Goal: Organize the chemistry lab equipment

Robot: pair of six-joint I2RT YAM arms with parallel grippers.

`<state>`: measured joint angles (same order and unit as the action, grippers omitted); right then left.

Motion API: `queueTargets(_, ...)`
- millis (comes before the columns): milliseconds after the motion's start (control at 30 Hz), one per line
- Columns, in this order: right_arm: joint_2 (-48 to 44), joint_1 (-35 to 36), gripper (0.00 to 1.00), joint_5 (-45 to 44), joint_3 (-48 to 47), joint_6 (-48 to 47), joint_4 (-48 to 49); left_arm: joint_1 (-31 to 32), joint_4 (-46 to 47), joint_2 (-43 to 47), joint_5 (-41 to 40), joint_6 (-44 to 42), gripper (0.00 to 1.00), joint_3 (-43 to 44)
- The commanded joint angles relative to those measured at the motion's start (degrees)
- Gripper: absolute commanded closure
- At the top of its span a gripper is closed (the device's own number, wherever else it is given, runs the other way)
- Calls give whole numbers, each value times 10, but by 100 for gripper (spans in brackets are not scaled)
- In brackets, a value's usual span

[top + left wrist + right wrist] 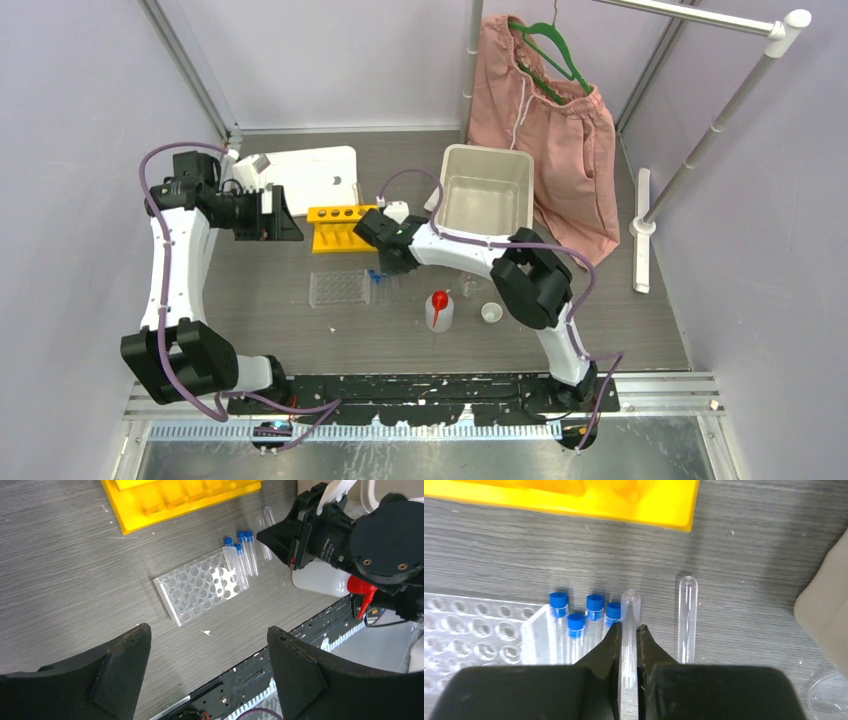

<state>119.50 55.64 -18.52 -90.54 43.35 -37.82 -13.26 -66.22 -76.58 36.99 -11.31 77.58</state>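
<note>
My right gripper (629, 629) is shut on a clear uncapped tube (629, 610) that lies on the table. A second clear tube (687, 615) lies just to its right. Several blue-capped tubes (576, 622) lie to its left, against the clear grid rack (474, 630). The yellow tube rack (574, 495) stands beyond them. From above, the right gripper (385, 262) sits by the right ends of the yellow rack (338, 226) and the grid rack (339, 288). My left gripper (207, 630) is open and empty, held above the table left of the yellow rack. The red-spouted squeeze bottle (439, 309) and the tiny white cup (491, 313) stand nearer the front.
A beige bin (487, 190) stands behind the right arm. Pink shorts (560, 130) hang on a green hanger at the back right. A white board (310, 178) lies behind the yellow rack. A small clear glass dish (826, 695) sits by the bin's corner.
</note>
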Motion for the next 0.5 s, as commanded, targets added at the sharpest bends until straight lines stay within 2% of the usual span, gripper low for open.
queueTargets(0,-98,0,99,-9,-24,-16,49,0,-35,20,71,-39,15,27)
queueTargets(200,-157,23,99,28,-32,-20,163,0,-62,28,133,-67,25,21)
queueTargets(333,-151,42,99,53,-56,-6,254,0,-66,36,165,-71,32,17)
queueTargets(467,-121,54,99,78,-105,8,305,0,-69,47,190,-75,40,15)
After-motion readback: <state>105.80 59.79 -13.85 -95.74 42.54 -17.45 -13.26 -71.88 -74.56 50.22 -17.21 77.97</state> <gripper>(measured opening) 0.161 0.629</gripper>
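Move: Right gripper: the pinched clear test tube is between the pads, barely off the table. The open left gripper, where it goes, is about 21 cm to the left and 18 cm higher, nearly level forward. The blue-capped tubes lie some 4 cm left and 2 cm back, the yellow rack 10 cm left and 8 cm ahead, a loose clear tube 4 cm right. Left gripper: the pinched tube is about 21 cm right, 1 cm ahead, 18 cm below. Keep the right fingers shut on the test tube and hoist it fast, about 20 cm up, bending the path left by some 10 cm towards the left gripper while the wrist rolls so the fingers swing out to the left. Meanwhile ease the left gripper right, up and back to meet it, a few centimetres each way, swinging its fingers rightward and starting to close them, still well open. ##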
